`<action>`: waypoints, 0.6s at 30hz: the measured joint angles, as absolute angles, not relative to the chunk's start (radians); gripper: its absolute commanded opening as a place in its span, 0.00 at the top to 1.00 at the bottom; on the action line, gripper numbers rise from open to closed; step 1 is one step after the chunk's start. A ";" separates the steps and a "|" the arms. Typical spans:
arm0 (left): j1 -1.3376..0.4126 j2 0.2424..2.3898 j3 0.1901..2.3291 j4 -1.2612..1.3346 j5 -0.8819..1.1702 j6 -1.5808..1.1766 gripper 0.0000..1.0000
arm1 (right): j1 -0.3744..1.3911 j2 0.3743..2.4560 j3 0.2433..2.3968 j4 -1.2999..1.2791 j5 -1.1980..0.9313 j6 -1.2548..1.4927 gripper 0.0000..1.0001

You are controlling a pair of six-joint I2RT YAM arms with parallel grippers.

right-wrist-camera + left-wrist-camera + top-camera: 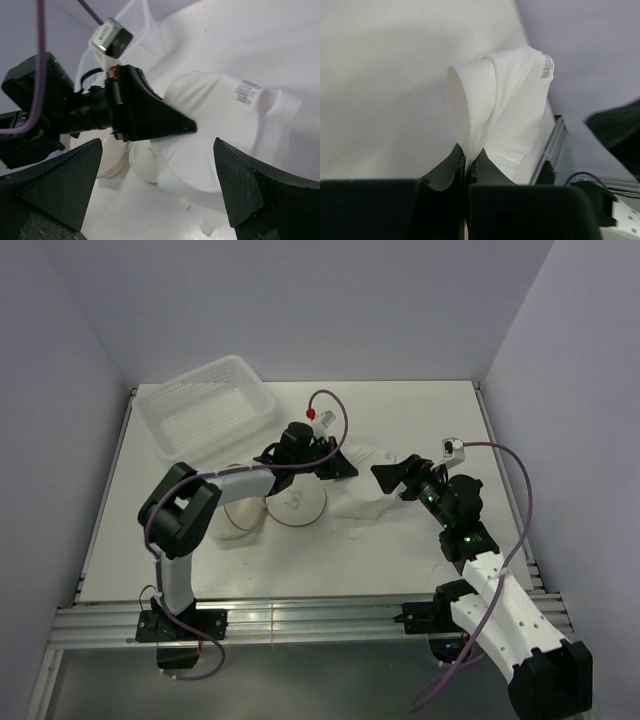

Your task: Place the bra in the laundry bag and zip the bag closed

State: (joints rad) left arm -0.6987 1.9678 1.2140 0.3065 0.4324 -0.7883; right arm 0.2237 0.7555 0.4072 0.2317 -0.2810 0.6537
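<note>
The laundry bag (365, 485) is a white mesh pouch in the middle of the table, and its round end with the small black icon (297, 502) lies to the left. My left gripper (340, 465) is shut on a fold of the bag's white fabric (505, 100), which stands up from the fingertips (468, 152) and carries a printed label. My right gripper (392, 478) stands open just right of the bag. In the right wrist view its fingers (158, 142) spread on either side of the bag (220, 130). The cream bra (238, 518) lies left of the disc, partly under it.
A white perforated plastic basket (205, 405) stands at the back left. The left arm's wrist and purple cable (40, 60) cross close in front of the right gripper. Walls close in the table on three sides.
</note>
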 measured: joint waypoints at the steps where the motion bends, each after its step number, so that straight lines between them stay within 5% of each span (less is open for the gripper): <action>1: -0.699 1.923 1.198 0.328 0.432 -0.791 1.00 | 0.224 0.720 0.411 0.231 -0.276 0.640 0.00; 18: -0.699 1.407 1.036 0.339 0.382 -0.715 1.00 | 0.223 0.554 0.474 0.209 -0.385 0.464 0.00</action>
State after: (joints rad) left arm -0.6991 1.4075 1.0355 0.3386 0.3817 -0.7155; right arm 0.2234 0.5537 0.4736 0.2089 -0.3847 0.4637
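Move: The bra is in the left fingers, its body hanging about 4 cm right, 3 cm back and 5 cm below them. The open laundry bag's body lies some 31 cm to the left, 8 cm back and 7 cm below the left hand; its round lid lies about 16 cm left, 6 cm back and 8 cm below. From the right hand the bra is roughly 4 cm ahead, 6 cm left and 13 cm down. The bra is hoisted by its pinched edge as the left hand, keeping its grip, climbs about 19 cm fast, then levels off, easing a few centimetres left and back while its fingertips tip upward some 25 degrees. The right hand, still wide open and empty, rises about 8 cm and draws slightly back, its fingers tilting up roughly 20 degrees. ##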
